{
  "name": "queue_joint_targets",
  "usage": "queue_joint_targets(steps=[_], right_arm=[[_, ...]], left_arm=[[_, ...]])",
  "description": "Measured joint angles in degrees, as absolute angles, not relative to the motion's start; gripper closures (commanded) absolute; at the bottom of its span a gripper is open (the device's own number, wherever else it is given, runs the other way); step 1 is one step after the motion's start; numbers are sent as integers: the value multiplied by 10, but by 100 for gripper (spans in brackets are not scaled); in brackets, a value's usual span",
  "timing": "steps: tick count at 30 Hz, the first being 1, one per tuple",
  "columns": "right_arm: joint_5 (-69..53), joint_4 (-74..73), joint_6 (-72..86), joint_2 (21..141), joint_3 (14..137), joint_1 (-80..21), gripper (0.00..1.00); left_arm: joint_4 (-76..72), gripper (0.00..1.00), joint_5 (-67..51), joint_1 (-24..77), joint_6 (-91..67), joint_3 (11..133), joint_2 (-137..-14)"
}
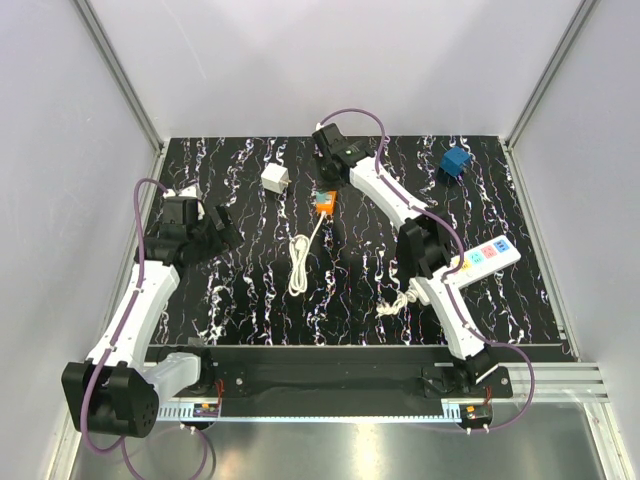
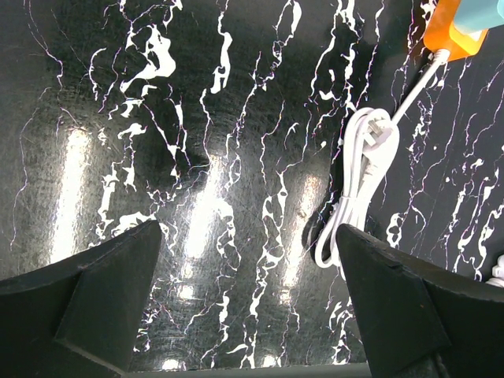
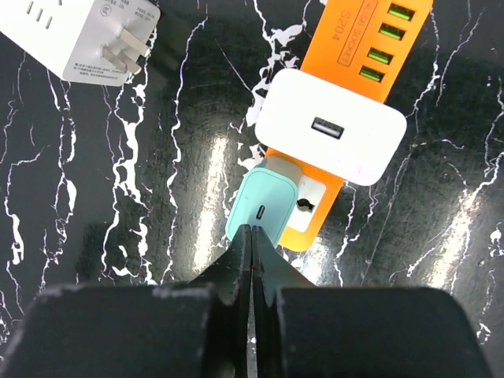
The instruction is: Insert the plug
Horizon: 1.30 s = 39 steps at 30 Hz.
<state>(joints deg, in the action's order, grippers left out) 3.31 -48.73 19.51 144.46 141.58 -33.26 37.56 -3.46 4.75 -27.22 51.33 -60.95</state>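
The blue plug (image 1: 456,162) sits at the far right of the black marbled table (image 1: 250,300), away from both arms, and shows in neither wrist view. The white power strip (image 1: 486,258) lies at the right edge, beside the right arm's elbow. My right gripper (image 1: 325,150) hangs over the far middle of the table. In the right wrist view it (image 3: 252,232) is shut with nothing between its fingers, its tips just over a teal adapter (image 3: 264,205). My left gripper (image 1: 222,228) stands open over bare table at the left (image 2: 252,299).
An orange socket block (image 3: 370,39) carries the teal adapter and a white charger (image 3: 331,126). Its coiled white cable (image 2: 358,181) runs toward the table's middle. A white cube adapter (image 1: 274,178) lies left of the orange block (image 1: 323,203). Grey walls close in the table.
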Motion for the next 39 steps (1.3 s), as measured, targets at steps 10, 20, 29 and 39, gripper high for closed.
queue_joint_targets(steps=[10,20,29,39], right_arm=[[36,-490,190,1440,1419,-333,72],[132,-505,323,1107,1074,-319,19],[223,-530,500,833,680,-94,7],[231,-516,522,867,635,18,6]], left_arm=[[375,1,-66,48,-251,513,-609],[375,1,-73,221,-224,562,-649],[362,1,-111,362,-241,583,-718],[381,1,-78,362,-196,667,-727]])
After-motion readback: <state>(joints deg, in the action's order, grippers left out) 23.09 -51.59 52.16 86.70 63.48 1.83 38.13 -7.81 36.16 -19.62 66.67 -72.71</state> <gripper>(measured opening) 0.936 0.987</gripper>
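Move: My shut right fingertips are on the near edge of the turquoise plug in the orange strip, the plug's middle about 1 cm ahead and 2 cm below; the white plug is about 7 cm ahead and 1 cm right. The white socket strip's middle lies some 37 cm right, 20 cm back and 6 cm below. From my left hand, the coiled cable is about 17 cm right, 3 cm ahead and 11 cm below, the turquoise plug 24 cm right, 23 cm ahead and 8 cm below. I lift my right hand off the turquoise plug, opening its fingers wide as it rises about 9 cm, then swing it right and back, some 38 and 21 cm, lowering it over the white socket strip while turning about 70 degrees clockwise. Meanwhile my open left hand sweeps about 18 cm right, towards the coiled cable, drawing back 5 cm and turning 40 degrees clockwise, then rises and eases forward. ##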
